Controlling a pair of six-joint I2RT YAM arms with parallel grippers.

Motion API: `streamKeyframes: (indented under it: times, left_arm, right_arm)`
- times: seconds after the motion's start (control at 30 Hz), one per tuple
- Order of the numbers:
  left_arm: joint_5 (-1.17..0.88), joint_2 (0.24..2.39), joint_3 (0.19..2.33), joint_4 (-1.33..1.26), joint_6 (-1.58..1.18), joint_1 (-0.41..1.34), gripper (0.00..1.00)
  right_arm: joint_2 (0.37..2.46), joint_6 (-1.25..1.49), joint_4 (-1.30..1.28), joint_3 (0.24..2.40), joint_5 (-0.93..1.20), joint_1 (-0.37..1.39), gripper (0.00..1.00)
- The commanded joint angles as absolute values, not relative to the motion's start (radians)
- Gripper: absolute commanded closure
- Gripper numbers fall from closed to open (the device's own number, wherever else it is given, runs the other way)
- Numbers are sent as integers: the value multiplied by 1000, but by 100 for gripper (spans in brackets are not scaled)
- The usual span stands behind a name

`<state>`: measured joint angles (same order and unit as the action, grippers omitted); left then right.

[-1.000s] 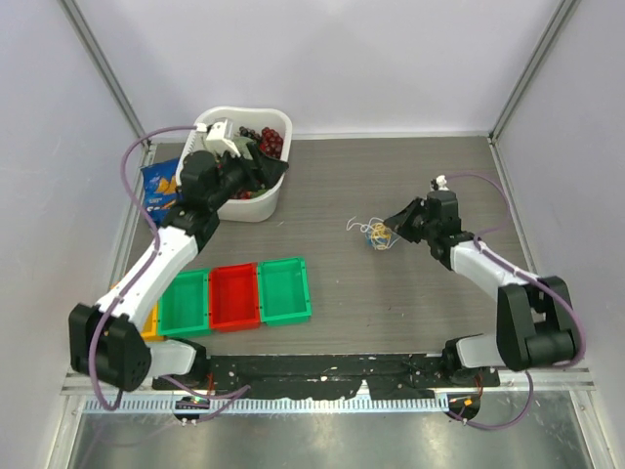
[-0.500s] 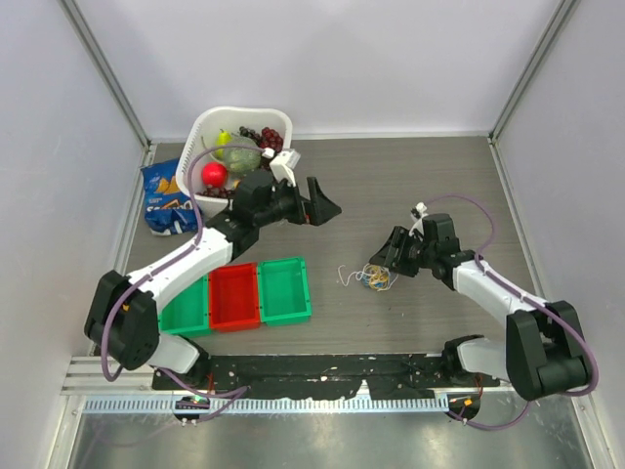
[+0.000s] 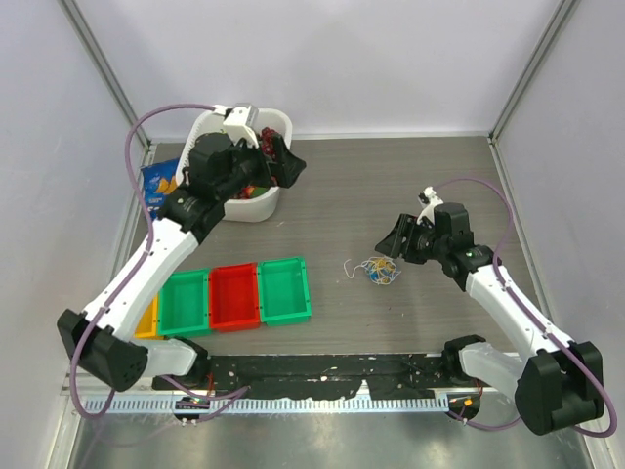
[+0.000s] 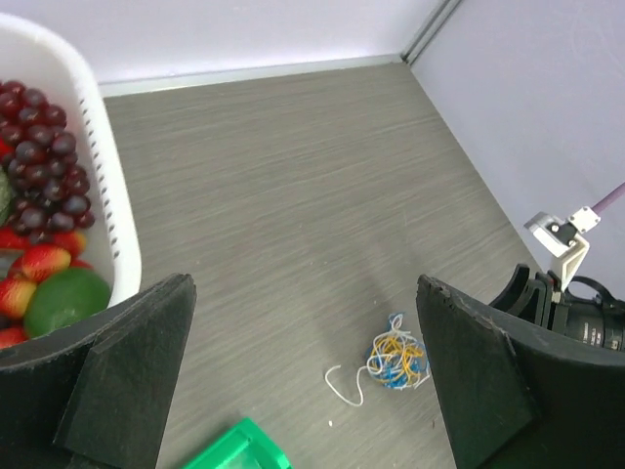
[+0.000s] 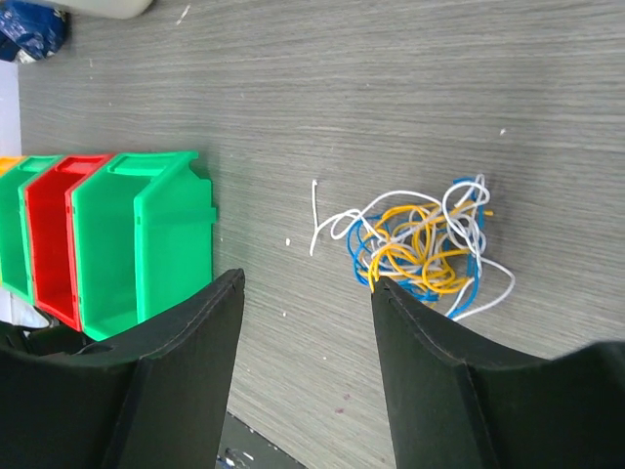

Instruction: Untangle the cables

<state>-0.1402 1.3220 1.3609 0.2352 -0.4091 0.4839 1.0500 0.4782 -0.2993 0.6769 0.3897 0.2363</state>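
The cables [image 3: 379, 272] are a small knot of white, yellow-orange and blue wires lying on the wooden table, with one white end trailing to the left. My right gripper [image 3: 393, 238] hovers just behind the knot, open, with nothing between its fingers. In the right wrist view the cables [image 5: 425, 242] lie past the right finger's tip, beside the right gripper [image 5: 305, 283]. My left gripper [image 3: 284, 162] is far off at the back left by the basket and is wide open and empty. From the left gripper [image 4: 305, 293] the cables [image 4: 395, 357] show small and distant.
A white basket [image 3: 256, 209] of fruit stands at the back left, its wall [image 4: 109, 205] close to my left fingers. A blue snack bag [image 3: 156, 186] lies left of it. A green bin [image 3: 285, 289], a red bin [image 3: 237, 295], another green bin [image 3: 186, 303] and a yellow one stand front left.
My right gripper opened and let go of the cables, which now lie on the table nearer the front. The left arm swung out to the middle, then back to the basket.
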Motion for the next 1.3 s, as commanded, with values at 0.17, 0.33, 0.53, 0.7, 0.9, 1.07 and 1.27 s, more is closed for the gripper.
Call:
streamKeyframes:
  times: [0.17,0.33,0.53,0.7,0.9,1.07,1.27]
  left_arm:
    - [-77,1131,1092,143,-529,483,0]
    - [-182,1190,1110,165,-512,483,1]
    - [-235,1391,1173,230,-558,485,0]
    - [-287,1597,1262,259,-542,584,10]
    - [-157,1703,1282,270,-469,785,16]
    - [-89,1772,1278,258,-448,873,29]
    - [-8,1862,1331,296,-434,937,37]
  right_arm:
    - [1014,440,-327,675,373,242,40]
    - [1034,445,-322,670,387,244,40]
    - [1069,522,-278,652,344,244,35]
    - [1135,540,-296,657,304,297,35]
    - [1063,633,-312,580,126,367,37]
    - [1052,672,-215,499,111,367,42]
    - [1127,689,-129,482,112,367,43]
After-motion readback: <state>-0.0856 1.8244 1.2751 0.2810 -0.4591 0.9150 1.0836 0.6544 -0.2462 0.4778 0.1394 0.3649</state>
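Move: The tangled cables lie on the table well below the left hand, about 14 cm back, 19 cm to its right and 33 cm down. The fruit basket is some 8 cm ahead of that hand and 12 cm to its left. The nearest green bin is about 19 cm back and 2 cm left. From the right hand, the cables are roughly 5 cm back, 3 cm left and 12 cm below. Sinking some 27 cm from beside the basket, the left hand also swings about 15 cm right and, after wavering back and forward, ends 10 cm farther back towards the cables' left side; it tips down, rolls left side up, turns clockwise and narrows its wide-open fingers to about two-thirds. The right hand mostly holds off, then lowers about 8 cm and draws slightly back to the opposite edge, its half-open fingers unchanged. ##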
